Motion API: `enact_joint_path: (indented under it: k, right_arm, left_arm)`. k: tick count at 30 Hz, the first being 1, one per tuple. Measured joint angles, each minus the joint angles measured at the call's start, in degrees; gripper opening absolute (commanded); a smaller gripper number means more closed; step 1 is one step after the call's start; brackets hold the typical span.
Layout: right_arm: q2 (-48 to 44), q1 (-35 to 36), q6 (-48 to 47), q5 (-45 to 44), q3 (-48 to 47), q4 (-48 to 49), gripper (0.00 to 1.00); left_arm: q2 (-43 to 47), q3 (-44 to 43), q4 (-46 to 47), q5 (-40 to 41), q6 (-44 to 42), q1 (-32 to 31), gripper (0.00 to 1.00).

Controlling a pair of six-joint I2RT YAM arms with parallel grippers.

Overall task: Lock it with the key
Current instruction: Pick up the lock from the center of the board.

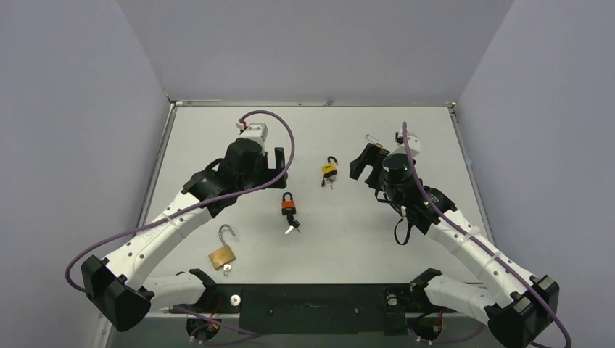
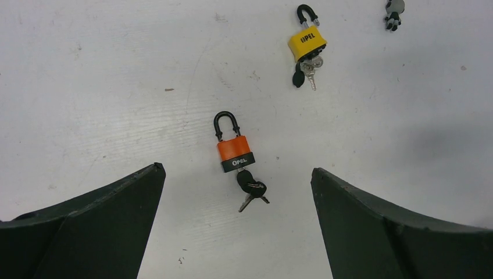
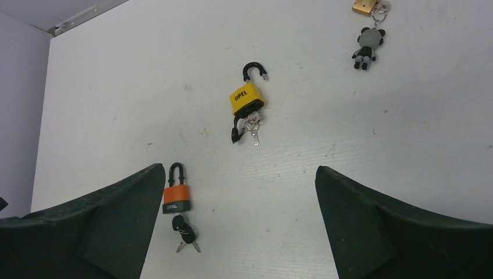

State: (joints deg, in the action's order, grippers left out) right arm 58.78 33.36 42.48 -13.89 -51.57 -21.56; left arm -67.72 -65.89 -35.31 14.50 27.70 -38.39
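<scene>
An orange padlock (image 1: 289, 205) lies mid-table with its shackle toward the back and a black-headed key bunch (image 1: 291, 228) in its keyhole. It also shows in the left wrist view (image 2: 235, 152), with the keys (image 2: 251, 189) below it. A yellow padlock (image 1: 329, 170) with an open shackle and keys lies further back; it also shows in the right wrist view (image 3: 247, 97). My left gripper (image 1: 279, 162) hovers open and empty behind and to the left of the orange padlock. My right gripper (image 1: 364, 161) is open and empty to the right of the yellow padlock.
A brass padlock (image 1: 222, 255) with its shackle swung open lies near the front left. A small brass lock with a panda keychain (image 3: 367, 45) lies at the back right. Purple cables loop over both arms. Walls close in the table's sides.
</scene>
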Motion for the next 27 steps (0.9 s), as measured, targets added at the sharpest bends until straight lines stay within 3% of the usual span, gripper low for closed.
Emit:
enact_joint_path:
  k: [17, 27]
  right_arm:
    - [1.22, -0.94, -1.31, -4.17, -1.20, 0.09, 0.97]
    - [14.99, -10.80, -5.09, -1.77, -5.25, 4.48, 0.96]
  left_arm:
    - [2.45, 0.00, -0.15, -0.28, 0.15, 1.57, 0.98]
    - [4.20, 1.05, -2.62, -3.30, 0.07, 3.93, 0.98]
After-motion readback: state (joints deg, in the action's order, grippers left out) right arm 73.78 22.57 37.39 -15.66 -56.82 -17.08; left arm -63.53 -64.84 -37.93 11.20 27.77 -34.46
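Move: The brass lock with the panda keyring lies about 23 cm ahead of the right hand, 10 cm to its right and 21 cm below. Its panda is some 6 cm nearer and 2 cm farther right, and the yellow lock is 13 cm ahead and 9 cm left of this hand. From the left hand the larger brass lock is about 17 cm back, 16 cm left and 22 cm down; the orange lock is 2 cm ahead and 4 cm right. Forward, to the right and, late on, down goes the open right hand, creeping at first and then speeding up to some 9 cm in all, towards the brass lock with the panda, its wrist turning about 10 degrees clockwise. The open left hand, after a brief wait, eases about 2 cm left, rising slightly and then sinking again as it starts back towards the larger brass lock. Neither touches anything. ##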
